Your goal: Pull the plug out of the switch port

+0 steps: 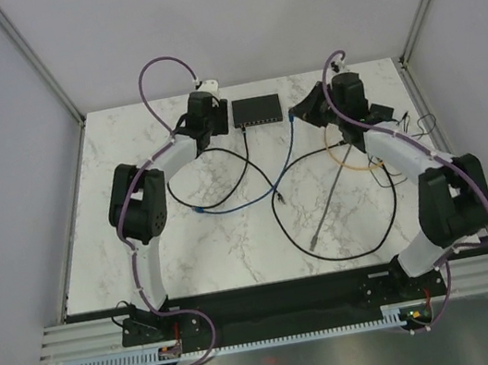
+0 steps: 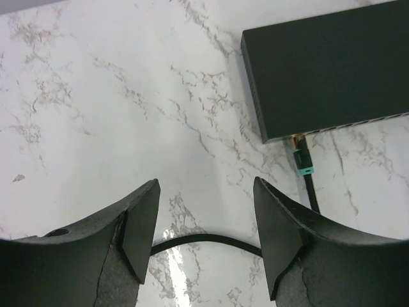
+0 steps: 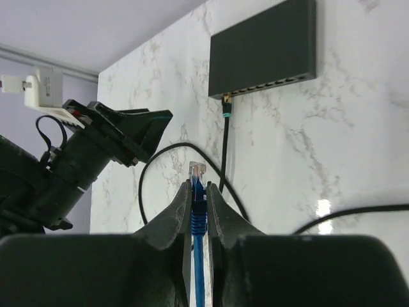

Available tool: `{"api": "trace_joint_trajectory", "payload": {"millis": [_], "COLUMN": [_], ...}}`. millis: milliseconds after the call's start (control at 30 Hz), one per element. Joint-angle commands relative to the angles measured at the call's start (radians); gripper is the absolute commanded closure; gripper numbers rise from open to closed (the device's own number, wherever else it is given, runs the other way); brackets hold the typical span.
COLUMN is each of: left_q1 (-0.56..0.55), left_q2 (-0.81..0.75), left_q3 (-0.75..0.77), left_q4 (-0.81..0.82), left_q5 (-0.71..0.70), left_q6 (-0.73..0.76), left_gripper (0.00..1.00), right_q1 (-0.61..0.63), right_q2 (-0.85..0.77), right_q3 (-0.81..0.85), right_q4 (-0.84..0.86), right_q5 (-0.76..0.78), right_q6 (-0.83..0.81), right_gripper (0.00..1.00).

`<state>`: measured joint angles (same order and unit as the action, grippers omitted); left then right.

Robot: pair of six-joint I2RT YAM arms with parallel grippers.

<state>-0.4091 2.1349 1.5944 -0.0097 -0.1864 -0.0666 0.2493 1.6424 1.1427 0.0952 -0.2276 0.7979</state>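
Observation:
The switch is a flat black box at the back middle of the marble table. A black cable's plug, ringed in teal, sits in a port at the switch's left end. My right gripper is shut on a blue plug with a clear tip, held to the right of the switch and clear of it. My left gripper stands open left of the switch, above a black cable lying on the table, touching nothing.
The blue cable trails across the table's middle. Black cable loops, a grey lead and a yellow cable lie on the right half. Grey walls close in the table on the left, right and back.

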Motion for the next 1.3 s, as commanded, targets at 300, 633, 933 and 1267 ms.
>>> {"api": "trace_joint_trajectory", "payload": {"millis": [300,633,933,1267], "left_q1": [-0.019,-0.005,0.01,0.012], "left_q2": [-0.063,-0.047,-0.007,0.02], "left_q3": [-0.044,-0.016,0.035,0.084], "left_q4": [0.128,0.125,0.086,0.053], "left_q5": [0.01,0.071,0.163,0.179], "left_q6": [-0.076,-0.067,-0.075,-0.029], "left_gripper": [0.31,0.31,0.32,0.32], "right_q1": [-0.363,-0.436,-0.446,-0.271], "right_q2": [-0.312,-0.04,0.149,0.123], "right_q3": [0.081,0.15,0.077,0.198], "right_q4": [-0.575,-0.505,-0.414,-0.394], "right_q5": [0.572,0.629,0.594,0.649], "right_q6": [-0.293,-0.298,-0.276,-0.347], "right_gripper": [1.0,1.0,0.82,0.31]}}
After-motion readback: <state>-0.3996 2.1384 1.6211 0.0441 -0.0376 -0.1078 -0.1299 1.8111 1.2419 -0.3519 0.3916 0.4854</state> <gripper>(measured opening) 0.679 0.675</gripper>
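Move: The right hand already holds the blue cable's plug. The clear spot among the loose cable ends where it will be let go lies about 31 cm to its right, 4 cm nearer and 18 cm below. The black adapter sits some 11 cm farther out than that spot, the black cable's end about 6 cm nearer and 4 cm left, and the yellow cable's loop some 12 cm to its left. From the left hand that spot is roughly 55 cm right and 15 cm nearer, and the switch about 12 cm right and 5 cm ahead. Keeping its pinch on the blue plug, the right hand swings about 31 cm to the right, away from the switch and rising a little at first, while turning some 40 degrees clockwise. It then sinks about 17 cm from its highest point with the fingers tipping down, opens and lets go of the plug, and begins to lift. The empty left hand eases some 3 cm right and slightly up towards the switch, fingers still open. ##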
